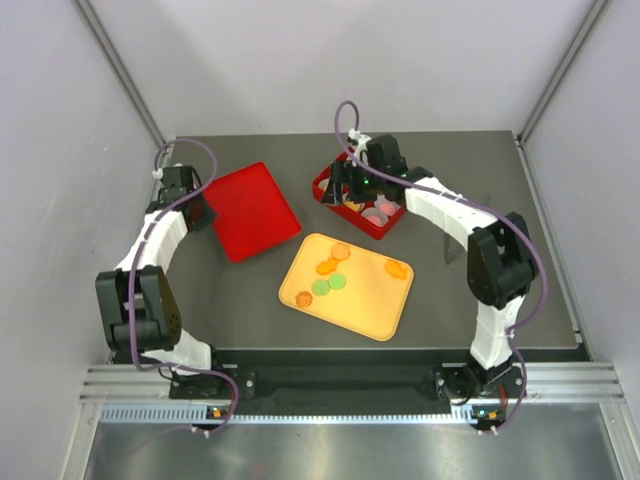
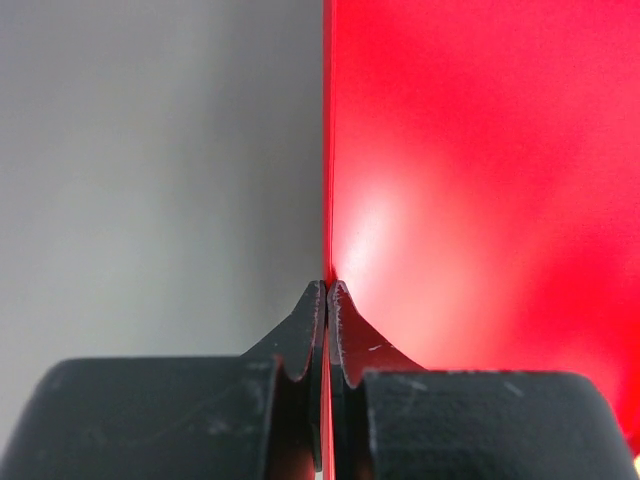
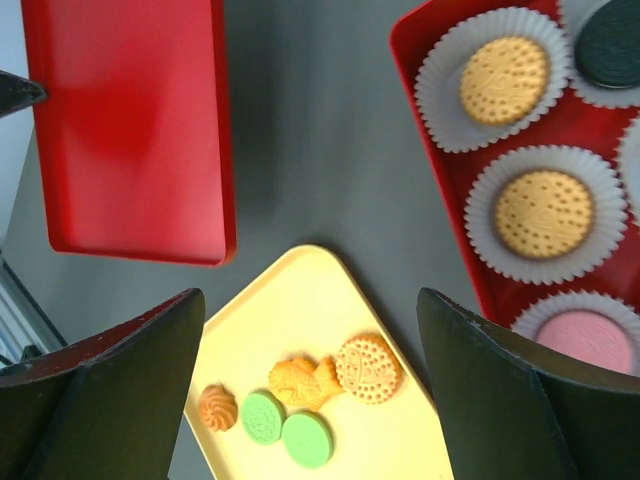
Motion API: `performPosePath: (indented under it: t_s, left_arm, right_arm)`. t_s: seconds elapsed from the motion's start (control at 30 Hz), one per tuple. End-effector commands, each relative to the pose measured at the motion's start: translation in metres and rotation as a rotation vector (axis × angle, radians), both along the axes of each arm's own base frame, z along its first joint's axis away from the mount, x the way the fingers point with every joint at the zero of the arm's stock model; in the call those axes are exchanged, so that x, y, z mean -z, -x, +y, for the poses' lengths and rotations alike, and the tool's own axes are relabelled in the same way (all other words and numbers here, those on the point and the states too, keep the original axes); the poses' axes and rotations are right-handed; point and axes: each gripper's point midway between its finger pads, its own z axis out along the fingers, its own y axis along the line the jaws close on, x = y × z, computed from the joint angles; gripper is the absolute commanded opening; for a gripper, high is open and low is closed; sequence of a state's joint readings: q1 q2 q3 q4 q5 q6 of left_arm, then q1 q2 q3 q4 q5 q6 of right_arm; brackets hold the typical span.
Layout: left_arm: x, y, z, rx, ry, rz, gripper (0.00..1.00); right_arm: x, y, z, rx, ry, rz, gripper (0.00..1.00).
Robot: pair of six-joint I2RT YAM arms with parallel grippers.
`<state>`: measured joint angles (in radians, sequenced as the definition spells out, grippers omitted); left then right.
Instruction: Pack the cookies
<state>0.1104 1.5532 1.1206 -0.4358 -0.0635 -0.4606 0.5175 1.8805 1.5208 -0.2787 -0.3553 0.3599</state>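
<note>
Several cookies (image 1: 330, 275) lie on a yellow tray (image 1: 375, 305) at mid table: a dotted round orange one (image 3: 368, 368), two fish-shaped ones (image 3: 300, 382), two green discs (image 3: 262, 417) and a small swirl (image 3: 218, 406). More cookies sit in white paper cups in the red box (image 1: 325, 188): two orange (image 3: 544, 213), two pink (image 3: 587, 340) and a black (image 3: 612, 48). My right gripper (image 3: 308, 296) hangs open and empty over the box's near-left corner (image 1: 345, 185). My left gripper (image 2: 327, 285) is shut on the thin edge of the flat red lid (image 2: 480, 180), at that lid's left side (image 1: 205, 213).
The red lid (image 1: 250, 210) is held up above the dark table, left of the box and behind the yellow tray. A strip of bare table (image 3: 320, 150) separates lid, box and tray. Grey walls close in the table on three sides.
</note>
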Motion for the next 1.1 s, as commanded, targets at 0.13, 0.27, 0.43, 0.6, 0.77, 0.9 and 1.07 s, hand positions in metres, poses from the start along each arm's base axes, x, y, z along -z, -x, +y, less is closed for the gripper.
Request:
performPosePath:
  t_s: [0.13,0.27,0.43,0.6,0.77,0.9,1.07]
  left_arm:
    - [-0.034,0.011,-0.025,0.096,0.088,-0.103,0.0]
    - [-0.047,0.016,-0.042,0.153,0.16,-0.147,0.0]
    - [-0.06,0.024,-0.064,0.226,0.234,-0.195,0.0]
    - [-0.065,0.029,-0.084,0.28,0.251,-0.217,0.0]
    - [-0.067,0.033,-0.103,0.334,0.265,-0.241,0.0]
    - [-0.071,0.031,-0.118,0.379,0.284,-0.276,0.0]
    - [-0.082,0.023,-0.137,0.424,0.281,-0.337,0.0]
  right_arm:
    - [-0.025,0.002,0.048,-0.102,-0.091,-0.031,0.86]
    - [-0.029,0.0,0.067,-0.144,-0.151,-0.018,0.86]
    - [-0.039,-0.006,0.08,-0.168,-0.2,-0.01,0.86]
    - [-0.04,-0.002,0.094,-0.203,-0.246,0.029,0.85]
    - [-0.045,-0.001,0.1,-0.21,-0.286,0.061,0.8]
    - [-0.047,0.002,0.099,-0.214,-0.297,0.081,0.71]
    - [-0.045,0.01,0.091,-0.201,-0.293,0.102,0.55]
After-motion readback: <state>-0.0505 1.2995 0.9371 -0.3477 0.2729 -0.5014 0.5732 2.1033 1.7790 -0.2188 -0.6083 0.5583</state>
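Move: The red lid, already pinched at its left edge, has its middle about 11 cm to the left hand's right and 2 cm ahead; the box it is carried towards lies 44 cm right, 9 ahead, 9 below. From the open right hand, the lid's middle is some 24 cm left, 2 back and 5 below. The box's middle is 9 cm to the right hand's right, 6 ahead, 13 below; the cookie tray's 20 back, 4 right, 15 below. Held fast by its left edge, the red lid is swept by the left hand about 12 cm to the right towards the right hand, also back and up, swinging clockwise some 20 degrees with its right side tipping up. The right hand reaches about 8 cm left to meet it, its left side rolling up, then begins closing its wide-open fingers around the lid's right edge by the far corner. ##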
